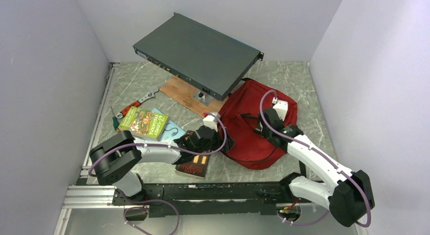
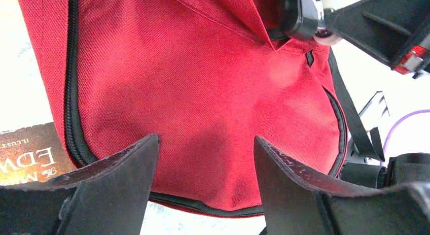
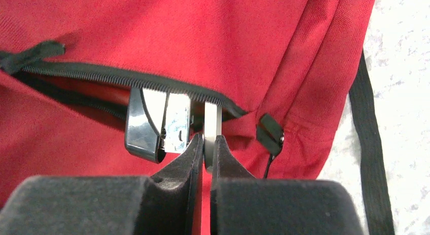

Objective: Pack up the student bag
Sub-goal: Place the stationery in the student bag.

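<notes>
The red student bag (image 1: 256, 131) lies on the table right of centre, with a zip pocket gaping open (image 3: 76, 85). My left gripper (image 1: 226, 142) sits at the bag's left edge, its fingers open with only the red fabric (image 2: 203, 93) seen beyond the gap (image 2: 205, 141). My right gripper (image 1: 264, 124) is over the middle of the bag, shut (image 3: 209, 139) on a thin flat metal part (image 3: 213, 118) of a black-and-metal stapler-like item (image 3: 144, 128). That item stands at the pocket's open zip and also shows in the left wrist view as a black piece (image 2: 299, 17).
A flat dark grey metal box (image 1: 198, 55) rests on a wooden board (image 1: 180, 93) behind the bag. Left of the bag lie a green book (image 1: 144, 122), a light blue item (image 1: 172, 131), a dark book (image 1: 194, 165), and small hand tools (image 1: 144, 98).
</notes>
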`<state>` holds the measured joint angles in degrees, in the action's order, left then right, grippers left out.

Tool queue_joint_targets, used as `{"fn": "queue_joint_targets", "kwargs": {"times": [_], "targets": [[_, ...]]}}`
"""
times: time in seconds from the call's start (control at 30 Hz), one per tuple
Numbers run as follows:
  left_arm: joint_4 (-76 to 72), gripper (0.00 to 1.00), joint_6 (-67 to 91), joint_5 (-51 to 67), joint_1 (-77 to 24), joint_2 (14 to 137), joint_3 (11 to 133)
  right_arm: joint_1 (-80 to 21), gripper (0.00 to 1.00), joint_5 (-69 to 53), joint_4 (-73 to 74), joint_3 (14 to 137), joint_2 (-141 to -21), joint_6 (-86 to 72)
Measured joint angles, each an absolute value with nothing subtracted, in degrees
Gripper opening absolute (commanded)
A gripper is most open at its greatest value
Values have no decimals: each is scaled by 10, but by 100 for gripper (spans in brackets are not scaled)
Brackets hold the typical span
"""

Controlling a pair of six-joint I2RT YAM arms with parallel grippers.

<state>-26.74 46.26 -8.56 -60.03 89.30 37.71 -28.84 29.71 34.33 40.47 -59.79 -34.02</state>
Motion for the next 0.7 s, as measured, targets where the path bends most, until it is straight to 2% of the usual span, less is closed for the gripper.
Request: {"fn": "queue_joint_targets", "kwargs": {"times": [0.47, 0.6, 0.7], "targets": [[-261, 75, 477, -72, -600, 898, 377, -289, 1, 402, 84, 339, -715, -415], [-250, 75, 477, -72, -600, 891, 377, -287, 23, 439, 70, 338, -737, -404], [-246, 75, 477, -72, -600, 886, 377, -280, 48, 461, 50, 326, -734, -397]]}}
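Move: The right hand still grips the stapler, its far part already at the zipped opening of the red bag; the middle of the opening lies about 4 cm ahead of this hand, 2 cm to its left and 3 cm lower. The black zip pull is some 6 cm ahead and 7 cm left, also a little lower. From the left hand the opening lies roughly 8 cm ahead, 9 cm right and 2 cm lower. The right hand pushes the stapler about 6 cm forward and 3 down into the bag's opening, then parts its fingers. ##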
